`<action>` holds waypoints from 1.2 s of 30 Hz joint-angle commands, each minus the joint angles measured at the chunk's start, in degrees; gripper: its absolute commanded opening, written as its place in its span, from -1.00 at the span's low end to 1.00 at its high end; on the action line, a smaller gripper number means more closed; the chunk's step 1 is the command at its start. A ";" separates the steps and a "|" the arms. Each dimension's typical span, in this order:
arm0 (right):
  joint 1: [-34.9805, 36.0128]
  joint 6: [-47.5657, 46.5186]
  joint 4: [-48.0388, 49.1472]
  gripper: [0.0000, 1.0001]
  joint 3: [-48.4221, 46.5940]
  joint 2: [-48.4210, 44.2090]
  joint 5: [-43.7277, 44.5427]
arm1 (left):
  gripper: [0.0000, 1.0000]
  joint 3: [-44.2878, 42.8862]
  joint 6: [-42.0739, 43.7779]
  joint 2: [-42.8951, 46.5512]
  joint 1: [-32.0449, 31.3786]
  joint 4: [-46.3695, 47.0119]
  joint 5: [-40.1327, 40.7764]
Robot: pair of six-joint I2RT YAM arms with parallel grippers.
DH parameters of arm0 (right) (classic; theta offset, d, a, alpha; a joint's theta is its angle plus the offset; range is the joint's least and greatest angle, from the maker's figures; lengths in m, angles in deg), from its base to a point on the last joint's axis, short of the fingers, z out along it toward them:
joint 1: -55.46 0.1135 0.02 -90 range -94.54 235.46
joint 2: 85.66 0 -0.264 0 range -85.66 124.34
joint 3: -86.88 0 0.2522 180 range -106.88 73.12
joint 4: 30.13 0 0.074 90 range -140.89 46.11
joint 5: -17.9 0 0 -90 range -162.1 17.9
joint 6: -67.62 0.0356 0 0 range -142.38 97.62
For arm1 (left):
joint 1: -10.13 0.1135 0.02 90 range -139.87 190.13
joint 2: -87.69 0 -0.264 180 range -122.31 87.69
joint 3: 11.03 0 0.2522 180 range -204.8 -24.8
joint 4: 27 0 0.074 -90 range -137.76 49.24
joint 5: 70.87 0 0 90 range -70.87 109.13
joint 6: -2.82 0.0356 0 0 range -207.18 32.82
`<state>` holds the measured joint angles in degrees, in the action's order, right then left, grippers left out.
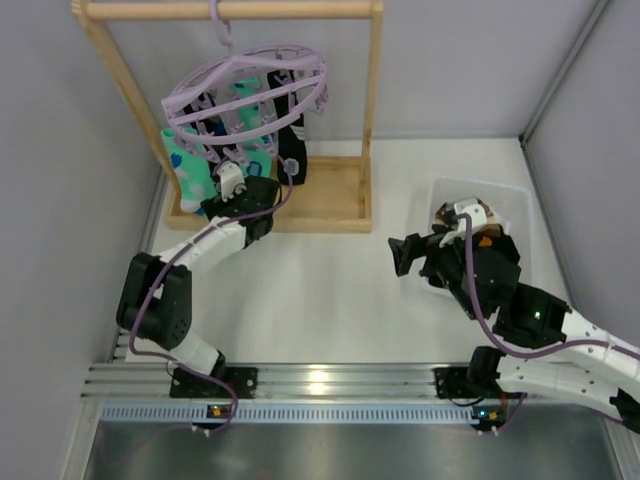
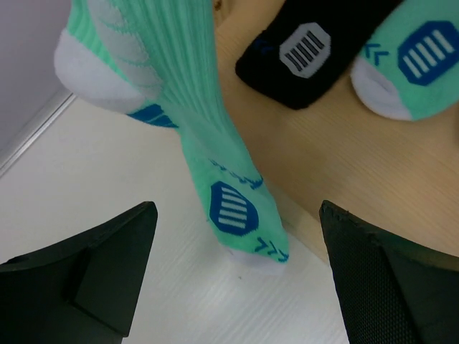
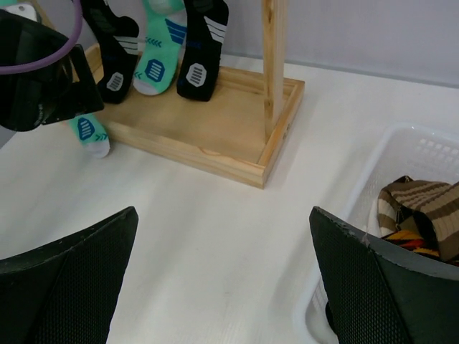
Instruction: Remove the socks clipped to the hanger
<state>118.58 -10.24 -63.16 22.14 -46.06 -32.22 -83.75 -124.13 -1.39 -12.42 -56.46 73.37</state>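
The lilac hanger (image 1: 245,90) hangs by its hook from the wooden rack's top bar. Clipped to it are several socks: teal ones (image 1: 190,165) and black ones (image 1: 293,155). My left gripper (image 1: 228,192) is at the rack's front left corner, below the hanger. In the left wrist view it (image 2: 237,279) stands open, and the toe of a teal sock (image 2: 233,208) dangles just ahead of its fingers, not between them. A black sock (image 2: 308,50) and another teal sock (image 2: 412,61) hang behind. My right gripper (image 1: 402,256) (image 3: 222,272) is open and empty over bare table.
The wooden rack's tray base (image 3: 215,136) and upright post (image 3: 274,64) stand at the back. A white basket (image 3: 401,150) at the right holds a brown striped sock (image 3: 423,208). Grey walls close in the table on both sides.
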 commanded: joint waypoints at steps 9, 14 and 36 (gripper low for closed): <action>-2.12 -3.00 6.08 0.99 0.88 0.92 -8.23 | 0.85 -10.74 -1.02 -11.91 5.05 2.08 9.66; -2.20 -3.53 6.70 0.99 1.32 1.80 -9.03 | -0.10 -9.25 -0.67 -11.30 5.58 3.40 10.63; -2.29 -1.77 -0.15 0.97 -6.14 -2.77 -4.19 | -1.00 -3.35 0.65 1.02 -30.34 3.14 12.47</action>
<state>117.13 -12.71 -61.52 20.35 -48.08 -38.06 -83.82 -125.18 0.33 -38.95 -54.43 83.47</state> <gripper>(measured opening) 0.991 0.025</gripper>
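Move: The green sock at the hanger's left end hangs just ahead of the open left fingers, its middle about 5 cm forward, 4 cm left and 2 cm above. Beyond it the left black sock hangs about 10 cm ahead and 1 cm right of the hand; the second green sock is some 12 cm ahead and 9 cm right. From the right hand, the first green sock lies roughly 22 cm forward, 40 cm left and 15 cm lower. The open left hand slides forward and to its left about 5 cm, until the foot of the green sock is between the fingers, and closes to pinch it. Keeping that grip it swings some 18 cm to the right and about 7 cm back, rising a few centimetres and turning clockwise about 30 degrees to haul the sock away from the hanger's clips, while the empty, open right hand drifts about 3 cm left and comes back, ending slightly higher. ##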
